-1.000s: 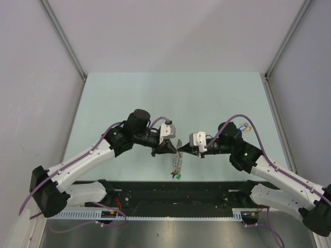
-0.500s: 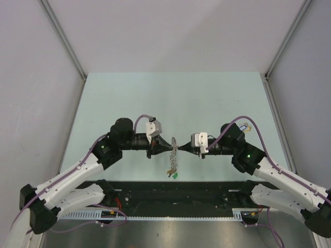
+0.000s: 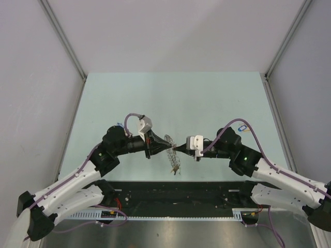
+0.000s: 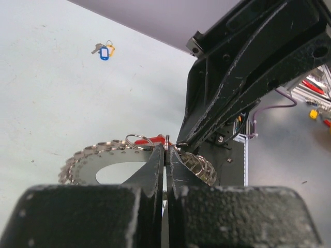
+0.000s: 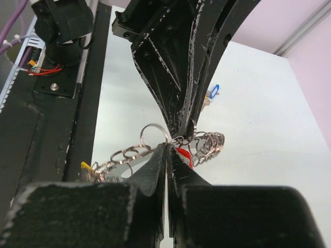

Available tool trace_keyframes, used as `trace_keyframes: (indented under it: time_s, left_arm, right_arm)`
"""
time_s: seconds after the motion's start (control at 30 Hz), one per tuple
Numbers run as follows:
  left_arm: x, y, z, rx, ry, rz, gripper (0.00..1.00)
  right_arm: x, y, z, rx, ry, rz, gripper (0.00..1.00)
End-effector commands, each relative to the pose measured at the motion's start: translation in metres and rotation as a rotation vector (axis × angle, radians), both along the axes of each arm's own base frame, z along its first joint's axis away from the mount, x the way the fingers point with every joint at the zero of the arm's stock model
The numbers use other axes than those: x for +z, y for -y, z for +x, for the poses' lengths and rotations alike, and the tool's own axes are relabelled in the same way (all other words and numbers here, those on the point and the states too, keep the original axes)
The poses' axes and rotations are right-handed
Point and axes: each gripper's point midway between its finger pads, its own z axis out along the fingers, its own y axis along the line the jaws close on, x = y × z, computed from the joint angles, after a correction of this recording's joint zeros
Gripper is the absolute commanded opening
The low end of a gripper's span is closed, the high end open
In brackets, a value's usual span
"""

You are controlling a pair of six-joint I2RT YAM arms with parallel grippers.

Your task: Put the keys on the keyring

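Observation:
The keyring (image 3: 172,153), a floppy silvery chain of linked rings, hangs above the table between my two gripper tips. My left gripper (image 3: 166,148) comes in from the left and is shut on one thin ring of it (image 4: 166,147). My right gripper (image 3: 177,149) meets it tip to tip from the right and is shut on a small wire ring (image 5: 168,145). A red key head (image 5: 184,156) sits right behind those tips, also visible as the red head (image 4: 155,140). More keys dangle at the chain's lower end (image 3: 177,169). A blue-headed key (image 4: 103,52) lies apart on the table.
The pale green table (image 3: 170,98) is boxed in by grey walls on three sides. A black base rail (image 3: 176,190) with cabling runs along the near edge, just below the hanging chain. In the top view the blue key (image 3: 241,125) lies by the right arm's elbow.
The left arm has risen a little and swung its wrist round. The right gripper has barely moved. The keyring between them has shifted slightly left and up.

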Motion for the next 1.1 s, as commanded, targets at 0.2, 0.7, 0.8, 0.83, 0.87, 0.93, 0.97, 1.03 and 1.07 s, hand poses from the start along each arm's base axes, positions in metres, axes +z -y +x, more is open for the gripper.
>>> trace_keyframes:
  time_s: [0.2,0.7,0.8,0.83,0.87,0.93,0.97,1.03,1.07]
  left_arm:
    - [0.051,-0.027,0.028,0.259,0.086,-0.218,0.01]
    - [0.011,-0.032,0.069,0.439,0.073,-0.173,0.0]
    - [0.001,-0.034,0.087,0.516,0.072,-0.152,0.0]
    - [0.006,-0.034,0.093,0.537,0.076,-0.162,0.0]
    - [-0.004,-0.028,0.101,0.541,0.06,-0.134,0.01]
    - [0.005,-0.02,0.114,0.548,0.063,-0.147,0.0]
    - [0.005,-0.015,0.118,0.544,0.062,-0.145,0.01]
    - [0.005,-0.003,0.138,0.556,0.062,-0.142,0.0]
    - [0.004,0.002,0.147,0.567,0.06,-0.136,0.01]
  right_arm:
    - [-0.002,-0.007,0.012,-0.106,-0.027,0.079,0.0]
    - [-0.019,0.034,0.084,-0.649,-0.239,0.201,0.42]
    - [-0.025,0.053,0.093,-0.755,-0.291,0.202,0.62]
    - [-0.026,0.057,0.095,-0.771,-0.299,0.203,0.69]
    - [-0.032,0.061,0.095,-0.785,-0.31,0.185,0.74]
    - [-0.034,0.065,0.097,-0.812,-0.332,0.187,0.8]
    - [-0.036,0.067,0.097,-0.825,-0.336,0.182,0.84]
    - [-0.036,0.071,0.098,-0.849,-0.342,0.187,0.99]
    - [-0.035,0.075,0.099,-0.865,-0.338,0.193,1.0]
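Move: The red key's tag hangs right by the meeting fingertips of both hands, about 1 cm ahead of and 3 cm below each; the keyring's centre is roughly 1 cm back and 6 cm below them. The ring's yellow key hangs some 5 cm back and 9 cm below the left fingertips. On the table, the blue key lies about 33 cm to the right of the right hand, 22 cm ahead and 24 cm lower. The keyring with the red key stays pinched in the left fingers and is carried forward about 11 cm, lifted slightly at first, then lowered, the wrist turning some 30 degrees counter-clockwise. The right hand first follows, forward and down, then opens wide, lets go of the wire loops and draws off forward and to its right, swinging clockwise. ##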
